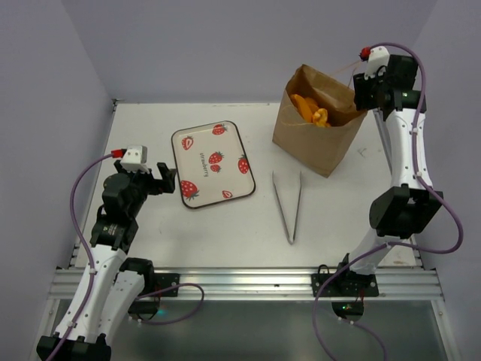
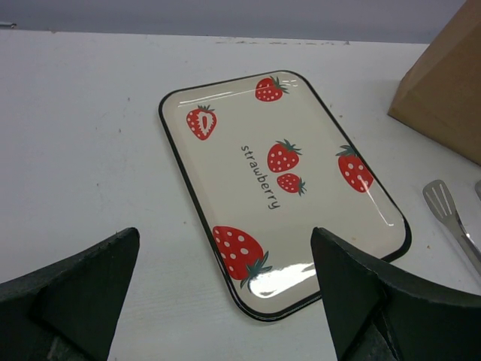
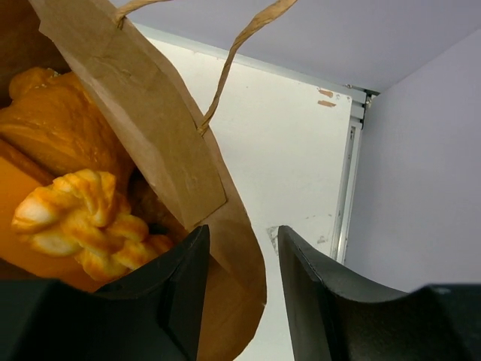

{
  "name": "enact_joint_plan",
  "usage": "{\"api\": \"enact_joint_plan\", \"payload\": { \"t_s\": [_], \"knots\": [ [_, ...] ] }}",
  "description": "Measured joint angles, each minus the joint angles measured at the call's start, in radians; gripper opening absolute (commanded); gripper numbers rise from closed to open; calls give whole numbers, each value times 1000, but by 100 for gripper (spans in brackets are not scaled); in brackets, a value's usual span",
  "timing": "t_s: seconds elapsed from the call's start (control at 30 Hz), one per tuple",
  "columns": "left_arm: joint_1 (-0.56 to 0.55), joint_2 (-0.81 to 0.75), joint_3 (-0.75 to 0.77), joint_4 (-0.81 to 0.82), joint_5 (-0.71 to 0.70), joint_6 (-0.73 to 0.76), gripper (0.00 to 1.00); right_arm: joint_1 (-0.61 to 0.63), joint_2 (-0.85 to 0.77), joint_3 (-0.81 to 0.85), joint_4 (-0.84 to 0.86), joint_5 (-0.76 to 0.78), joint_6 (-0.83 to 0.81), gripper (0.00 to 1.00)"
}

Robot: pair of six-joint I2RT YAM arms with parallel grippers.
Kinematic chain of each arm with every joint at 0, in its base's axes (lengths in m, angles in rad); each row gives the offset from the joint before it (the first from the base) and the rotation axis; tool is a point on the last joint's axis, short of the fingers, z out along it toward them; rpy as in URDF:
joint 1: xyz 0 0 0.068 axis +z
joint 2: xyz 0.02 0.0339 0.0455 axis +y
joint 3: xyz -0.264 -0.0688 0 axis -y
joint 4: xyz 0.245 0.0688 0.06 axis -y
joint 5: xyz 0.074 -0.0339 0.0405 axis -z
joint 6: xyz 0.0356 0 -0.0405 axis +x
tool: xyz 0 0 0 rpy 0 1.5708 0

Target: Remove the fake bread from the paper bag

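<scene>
The brown paper bag [image 1: 316, 139] stands upright at the back right of the table, its mouth open. Glossy orange fake bread [image 1: 310, 111] fills it. In the right wrist view a braided loaf [image 3: 83, 218] lies in front of a croissant [image 3: 60, 120] inside the bag [image 3: 150, 128]. My right gripper [image 1: 359, 94] hangs over the bag's right rim. Its jaws [image 3: 242, 233] straddle the paper wall, one finger inside and one outside, with a gap left on the outer side. My left gripper [image 1: 167, 180] stays wide open and empty, raised beside the tray's left edge.
A white strawberry tray [image 1: 174, 143] lies left of centre, also seen in the left wrist view [image 2: 233, 180]. Silver tongs [image 1: 289, 207] lie between tray and bag, both tips showing [image 2: 447, 207]. The bag's twisted handle [image 3: 233, 56] loops upward. Purple walls enclose the table.
</scene>
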Motion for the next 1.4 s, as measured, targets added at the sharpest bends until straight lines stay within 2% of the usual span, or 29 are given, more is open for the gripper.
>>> {"api": "enact_joint_plan", "payload": {
  "t_s": [0.33, 0.5, 0.73, 0.83, 0.9, 0.97, 1.27, 1.4],
  "knots": [
    [0, -4, 0, 0, 3, 0, 100, 0, 15, 63, -117, 3, -6, 41],
    [-1, -5, 0, 0, 4, 0, 100, 0, 66, 139, -168, 3, -5, 35],
    [-1, -6, 0, 0, 6, 0, 100, 0, 162, 247, -261, 4, 7, 32],
    [-1, -7, 0, 0, 6, 1, 100, 0, 171, 248, -277, 5, 10, 19],
    [-1, -6, 0, 0, 6, 1, 100, 0, 171, 248, -279, 4, 11, 4],
    [-1, -6, 0, 0, 7, 2, 100, 0, 171, 248, -280, 2, 13, 0],
    [-5, -6, 0, 0, 7, 2, 100, 0, 121, 219, -245, -41, 47, 0],
    [-5, -6, 0, 0, 8, 2, 100, 2, 107, 257, -220, -43, 63, 0]
  ]
}}
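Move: For my right hand, the near right part of the paper bag's rim lies about 3 cm below, level with my half-open fingers both ways. One foot of the bag's handle is roughly 6 cm farther ahead, 2 cm left and 3 cm below. Inside the bag, the knotted bread sits around 11 cm left, 1 cm ahead and 9 cm down. For my left hand, that rim is some 58 cm right, 20 cm ahead and 5 cm up. My right hand draws back a centimetre or so, comes forward again and sinks about 3 cm around the bag's right rim, the fingers tipping some 10 degrees farther down as they narrow. There I shut them, pinch the paper edge, and raise it about 3.5 cm, drifting slightly left. ##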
